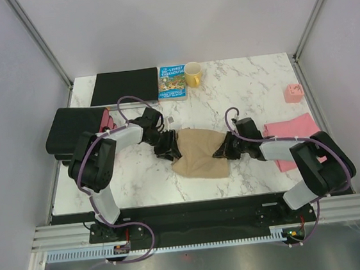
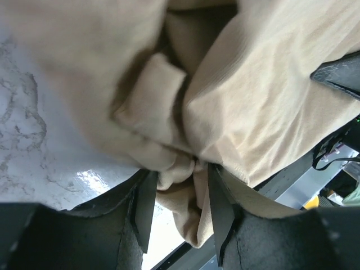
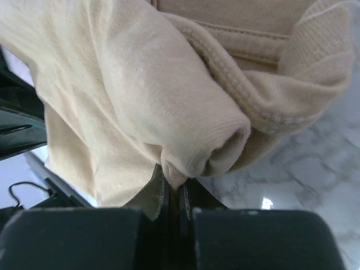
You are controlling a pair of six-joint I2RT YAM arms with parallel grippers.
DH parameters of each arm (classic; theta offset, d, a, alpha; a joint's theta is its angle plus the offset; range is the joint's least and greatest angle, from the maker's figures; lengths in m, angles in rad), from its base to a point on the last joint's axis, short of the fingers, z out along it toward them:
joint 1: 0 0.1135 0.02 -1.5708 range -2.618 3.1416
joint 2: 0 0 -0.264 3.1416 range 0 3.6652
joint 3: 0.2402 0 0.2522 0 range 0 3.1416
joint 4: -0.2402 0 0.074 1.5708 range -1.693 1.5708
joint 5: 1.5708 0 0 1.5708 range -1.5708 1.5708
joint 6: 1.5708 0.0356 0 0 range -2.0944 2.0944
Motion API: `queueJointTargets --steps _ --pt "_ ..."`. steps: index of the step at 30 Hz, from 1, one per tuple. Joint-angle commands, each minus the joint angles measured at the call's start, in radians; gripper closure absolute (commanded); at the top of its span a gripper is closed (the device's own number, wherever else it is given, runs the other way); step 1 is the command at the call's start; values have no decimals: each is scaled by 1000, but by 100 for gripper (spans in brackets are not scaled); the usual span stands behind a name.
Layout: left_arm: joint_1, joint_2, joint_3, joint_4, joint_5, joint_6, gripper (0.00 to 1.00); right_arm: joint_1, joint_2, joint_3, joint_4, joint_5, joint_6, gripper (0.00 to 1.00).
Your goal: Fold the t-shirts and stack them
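The tan t-shirt [image 1: 198, 152] lies bunched in the middle of the table, between my two grippers. At its left edge, my left gripper [image 1: 167, 146] has a thick wad of tan cloth [image 2: 180, 180] between its fingers [image 2: 220, 202], which stand fairly wide around it. My right gripper [image 1: 223, 150] is at the shirt's right edge. In the right wrist view its jaws [image 3: 173, 183] are pressed together on a thin fold of the tan cloth [image 3: 140, 101], close to a ribbed hem. The pink t-shirt [image 1: 292, 129] lies flat at the right, partly under my right arm.
A black drawer box [image 1: 70, 130] stands at the left edge. Along the back are a black notebook [image 1: 124, 86], a blue book [image 1: 172, 82] and a yellow mug [image 1: 193, 74]. A small pink block [image 1: 293, 92] sits at the far right.
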Motion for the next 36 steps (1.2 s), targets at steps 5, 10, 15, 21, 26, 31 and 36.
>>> queueJointTargets --steps 5,10,15,21,26,31,36 --pt "18 -113 -15 -33 -209 -9 45 1 -159 37 -275 232 -71 100" --pt "51 -202 -34 -41 -265 -9 44 1 -188 106 -355 260 -128 100" --pt "65 -188 -20 -66 -283 6 45 1 -145 269 -493 277 -258 100" --pt "64 -178 -15 -62 -263 1 46 0 -99 428 -653 314 -330 100" --pt "65 -184 -11 -64 -265 4 46 -6 -67 516 -748 346 -390 100" --pt "67 -187 -18 -62 -265 9 47 -45 -58 600 -826 352 -445 100" --pt "64 -179 -17 -62 -259 8 47 -92 -59 672 -918 350 -502 100"
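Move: The beige t-shirt lies folded between the hands at their own level: its middle is about 8 cm to the left hand's right and 1 cm back, and some 6 cm to the right hand's left, straight across. The pink t-shirt it is to join lies about 26 cm to the right hand's right, 1 cm ahead; the pink box is 26 cm right, 16 cm ahead. The drawer chest stands about 29 cm left of the left hand, 9 cm ahead. The beige t-shirt's right edge, still pinched in the right hand's shut fingers, is first drawn some 4 cm to the right near the table, then lifted forward and up, and finally farther right towards the pink t-shirt, about 10 cm up in all, the fingers tilting some 30 degrees to point more straight down. Early on, the left hand backs off left, slightly forward and up, its half-open fingers coming free of the shirt's left edge, then waits. ##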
